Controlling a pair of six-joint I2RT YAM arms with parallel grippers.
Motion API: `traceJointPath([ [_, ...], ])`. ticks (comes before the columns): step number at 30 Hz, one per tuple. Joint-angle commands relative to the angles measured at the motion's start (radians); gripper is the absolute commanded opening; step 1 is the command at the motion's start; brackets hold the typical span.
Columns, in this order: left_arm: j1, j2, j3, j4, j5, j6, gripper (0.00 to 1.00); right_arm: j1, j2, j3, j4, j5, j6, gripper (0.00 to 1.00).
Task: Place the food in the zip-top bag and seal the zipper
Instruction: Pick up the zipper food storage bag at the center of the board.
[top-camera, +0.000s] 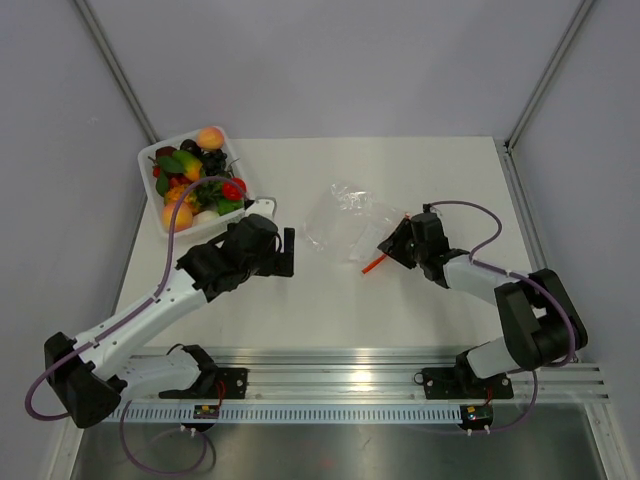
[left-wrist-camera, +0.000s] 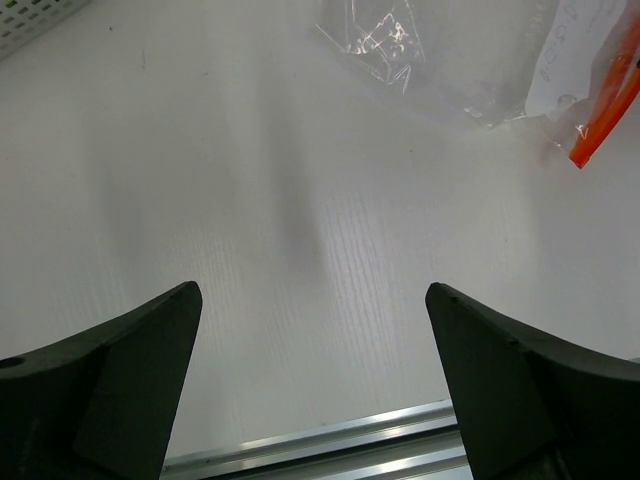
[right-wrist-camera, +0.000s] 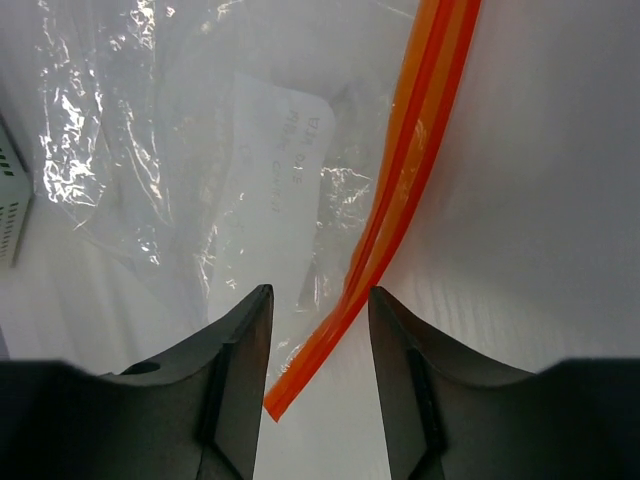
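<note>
The clear zip-top bag (top-camera: 348, 222) lies crumpled on the table right of centre, empty. Its red-orange zipper (top-camera: 378, 259) runs along the near right edge. My right gripper (top-camera: 390, 246) is low over that edge. In the right wrist view its jaws (right-wrist-camera: 320, 295) stand half apart astride the end of the zipper (right-wrist-camera: 410, 170), with a gap still showing beside the strip. The food (top-camera: 196, 178) is heaped in the white tray (top-camera: 150, 152), with a peach (top-camera: 210, 137) at the back. My left gripper (top-camera: 288, 250) hovers wide open between tray and bag, holding nothing (left-wrist-camera: 312, 292).
The white tray sits at the table's far left with many toy fruits and vegetables. A white paper label (right-wrist-camera: 270, 190) shows through the bag (right-wrist-camera: 120, 140). The aluminium rail (top-camera: 350, 375) runs along the near edge. The bag's corner (left-wrist-camera: 440, 60) lies ahead of the left gripper.
</note>
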Motion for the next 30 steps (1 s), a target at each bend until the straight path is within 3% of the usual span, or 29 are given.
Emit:
traceJointPath([
  [1,-0.005,-0.009,0.051,0.019,0.029,0.016,0.99,-0.012,0.024,0.002,0.151,-0.051,0.038,0.50],
  [7,-0.005,-0.003,0.050,0.004,0.029,0.020,0.99,-0.034,0.133,0.037,0.217,-0.077,0.050,0.49],
  [10,-0.005,-0.003,0.046,0.002,0.025,0.025,0.99,-0.040,0.171,0.051,0.237,-0.086,0.063,0.33],
  [12,-0.005,0.000,0.046,0.004,0.023,0.031,0.99,-0.042,0.182,0.057,0.236,-0.083,0.069,0.07],
  [13,-0.005,0.003,0.046,0.002,0.022,0.033,0.99,-0.043,0.179,0.057,0.234,-0.089,0.069,0.01],
  [23,-0.068,0.103,0.065,0.028,0.028,0.048,0.99,-0.028,-0.045,-0.036,0.156,-0.118,0.072,0.00],
  [30,-0.186,0.175,0.106,0.142,0.026,0.060,0.99,0.057,-0.370,-0.065,-0.042,-0.077,0.107,0.00],
])
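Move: The bag's orange zipper strip runs slantwise just below the right hand, its middle about 2 cm ahead, 1 cm to the left and 3 cm down. The clear bag body spreads from it, centred some 9 cm left and 4 cm ahead of that hand, also on the board. From the left hand, the zipper strip lies about 24 cm to the right, 10 cm ahead and some 15 cm below. The right hand dips, pinches the orange zipper strip, lifts about 11 cm; left hand shifts 5 cm right, sinking. ##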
